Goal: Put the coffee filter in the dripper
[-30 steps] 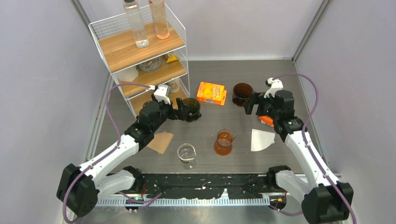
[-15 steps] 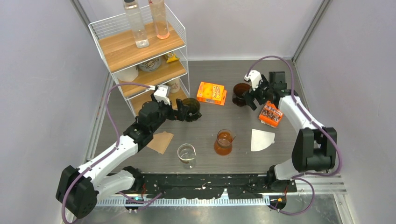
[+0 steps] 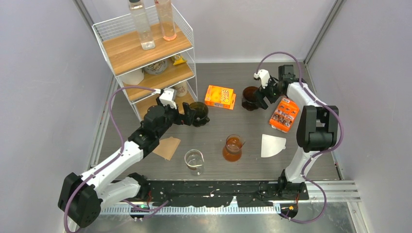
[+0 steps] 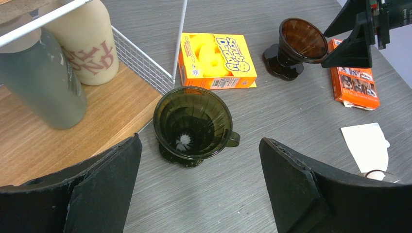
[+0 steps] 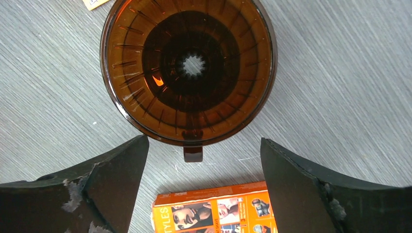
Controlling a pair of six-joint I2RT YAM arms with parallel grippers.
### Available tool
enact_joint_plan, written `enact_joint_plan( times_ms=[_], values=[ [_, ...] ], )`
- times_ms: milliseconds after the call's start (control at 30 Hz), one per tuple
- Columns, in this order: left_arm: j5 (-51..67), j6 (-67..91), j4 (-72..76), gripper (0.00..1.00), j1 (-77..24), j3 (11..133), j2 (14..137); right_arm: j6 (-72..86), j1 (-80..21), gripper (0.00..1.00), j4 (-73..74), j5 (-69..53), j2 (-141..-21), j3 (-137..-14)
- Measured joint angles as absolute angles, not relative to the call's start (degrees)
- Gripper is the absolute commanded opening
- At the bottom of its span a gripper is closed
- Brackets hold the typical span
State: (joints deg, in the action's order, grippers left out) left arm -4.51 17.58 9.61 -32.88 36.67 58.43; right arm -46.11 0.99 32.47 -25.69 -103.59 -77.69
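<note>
A white coffee filter [image 3: 272, 144] lies flat on the table at the right, also in the left wrist view [image 4: 369, 148]. A brown paper filter [image 3: 167, 147] lies at the left. Two drippers stand upright and empty. The dark green dripper [image 3: 199, 112] [image 4: 193, 124] is just ahead of my open left gripper [image 3: 190, 115] [image 4: 199, 141]. The brown dripper [image 3: 251, 97] [image 5: 189, 68] sits right in front of my open right gripper [image 3: 261, 97] [image 5: 204, 141], its handle pointing between the jaws. Neither gripper holds or touches anything.
A wire shelf [image 3: 145, 53] with bottles stands at the back left, close to the green dripper. A yellow-orange box [image 3: 219, 96] lies between the drippers, an orange pack [image 3: 284, 114] beside the right arm. A glass beaker [image 3: 194, 160] and an amber carafe [image 3: 233, 148] stand near the front.
My right arm has swung back and moved down, bringing its gripper beside the brown dripper and uncovering the orange pack. The left arm has not moved.
</note>
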Motion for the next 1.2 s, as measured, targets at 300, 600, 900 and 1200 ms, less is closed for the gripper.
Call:
enact_joint_plan(
  times_ms=[300, 600, 900, 1200],
  values=[
    [-5.52, 17.78, 9.50, 0.99, -32.88, 36.67, 59.27, -45.52, 0.99, 0.79, 33.43, -26.52, -106.17, -78.22],
    [-5.80, 18.06, 9.17, 0.99, -32.88, 36.77, 59.90, -44.84, 0.99, 0.57, 33.98, -26.76, -107.07, -78.22],
    [-5.78, 18.94, 9.32, 0.99, -32.88, 36.84, 59.88, -44.66, 0.99, 0.34, 34.41, -26.72, -107.28, -78.24],
    [-5.85, 19.09, 9.34, 0.99, -32.88, 36.84, 59.77, -44.66, 0.99, 0.18, 34.30, -26.76, -107.28, -78.24]
  ],
)
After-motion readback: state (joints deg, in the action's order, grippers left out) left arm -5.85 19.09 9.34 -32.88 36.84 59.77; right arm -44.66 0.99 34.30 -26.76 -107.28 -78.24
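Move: The brown dripper's handle tab is about 3 cm below the right gripper and 1 cm back, between its open fingers; the dripper's middle lies some 4 cm ahead, 5 cm left and 5 cm below. The orange box lies about 5 cm back and 10 cm right, the yellow carton some 8 cm ahead and 21 cm left, both about 9 cm down. From the left gripper the dripper is roughly 19 cm ahead, 31 cm right and 17 cm down. Lower the right gripper about 2.5 cm so its open fingers straddle the brown dripper's handle tab, easing back barely 1 cm and tipping the fingers some 5 degrees steeper. Hold that height while the fingers, already starting to shut on the way down, close from nearly wide open to about a quarter and pinch the tab from both sides, just outside the rim. ##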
